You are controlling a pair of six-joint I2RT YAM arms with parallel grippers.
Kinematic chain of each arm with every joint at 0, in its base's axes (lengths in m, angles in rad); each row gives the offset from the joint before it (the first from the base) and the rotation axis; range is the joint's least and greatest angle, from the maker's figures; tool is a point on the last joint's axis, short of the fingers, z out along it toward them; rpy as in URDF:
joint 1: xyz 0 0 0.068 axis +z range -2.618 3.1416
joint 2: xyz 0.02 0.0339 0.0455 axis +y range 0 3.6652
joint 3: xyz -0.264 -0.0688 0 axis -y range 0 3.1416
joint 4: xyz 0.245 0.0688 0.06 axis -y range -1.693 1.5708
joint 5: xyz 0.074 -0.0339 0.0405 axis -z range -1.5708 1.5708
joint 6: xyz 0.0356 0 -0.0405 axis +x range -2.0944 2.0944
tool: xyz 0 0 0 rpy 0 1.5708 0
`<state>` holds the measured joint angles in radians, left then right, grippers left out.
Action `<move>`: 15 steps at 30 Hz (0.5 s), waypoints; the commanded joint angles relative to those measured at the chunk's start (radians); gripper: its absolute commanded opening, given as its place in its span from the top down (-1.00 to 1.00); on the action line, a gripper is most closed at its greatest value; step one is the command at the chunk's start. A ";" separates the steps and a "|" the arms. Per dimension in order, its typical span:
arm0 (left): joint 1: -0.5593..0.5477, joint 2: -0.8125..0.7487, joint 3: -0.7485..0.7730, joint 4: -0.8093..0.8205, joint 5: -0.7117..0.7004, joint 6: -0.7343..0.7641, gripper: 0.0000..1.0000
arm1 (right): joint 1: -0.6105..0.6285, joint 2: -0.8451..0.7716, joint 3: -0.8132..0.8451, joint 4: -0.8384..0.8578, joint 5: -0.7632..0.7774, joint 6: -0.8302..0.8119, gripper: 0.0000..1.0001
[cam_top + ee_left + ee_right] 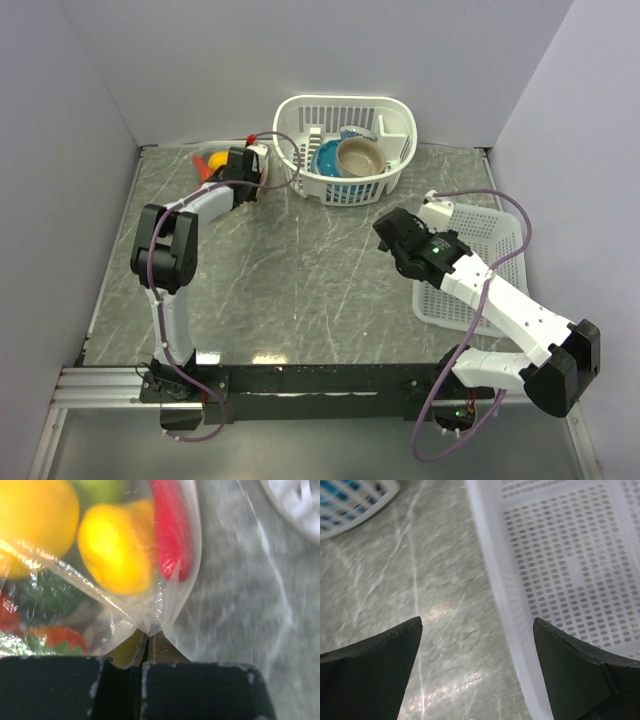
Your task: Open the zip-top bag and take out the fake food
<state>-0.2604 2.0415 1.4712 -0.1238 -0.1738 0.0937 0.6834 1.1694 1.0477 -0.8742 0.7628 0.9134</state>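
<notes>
The clear zip-top bag [165, 607] lies at the back left of the table [300, 270], seen in the top view as a bag [212, 160] beside the left arm's wrist. Through its plastic show the fake food pieces: a yellow one [117, 547], a long red one [170, 525], another yellow one [35, 515] and green and red ones lower left. My left gripper [148, 636] is shut on a pinched fold of the bag's edge. My right gripper [477, 622] hangs open over the table beside the flat tray, holding nothing.
A white lattice basket [300, 110] with a blue bowl [328, 158] and a tan bowl [360, 155] stands at the back centre, close to the right of the bag. A flat white lattice tray [490, 235] lies at the right, its rim [490, 565] under my right fingers.
</notes>
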 commanded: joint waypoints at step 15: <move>-0.002 -0.740 -0.252 -0.482 0.333 0.054 0.98 | -0.110 0.111 -0.179 0.089 0.027 0.082 -1.00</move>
<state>-0.2588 1.4166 1.1942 -0.4500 0.0261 0.1024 0.5793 1.2507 0.9001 -0.9188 0.8421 1.0477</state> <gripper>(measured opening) 0.021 0.999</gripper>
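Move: The bag's gripped edge is already in the left fingers, and the food-filled body of the bag lies about 5 cm ahead and 5 cm left of that hand, some 3 cm below it. The tall white basket is roughly 23 cm right and 8 cm ahead. From the right hand, the bag is about 30 cm ahead and 41 cm left, 14 cm lower; the flat white basket is some 12 cm right, 2 cm ahead and 13 cm below. Straight back towards its base, and from partway also up, the left hand hauls the bag by its pinched edge, some 14 cm back and 11 cm up in a quickening sweep, fingers kept shut. Meanwhile the right hand, open and empty, shifts about 6 cm right, then sinks about as far towards the flat basket's near-left side, turning clockwise. ##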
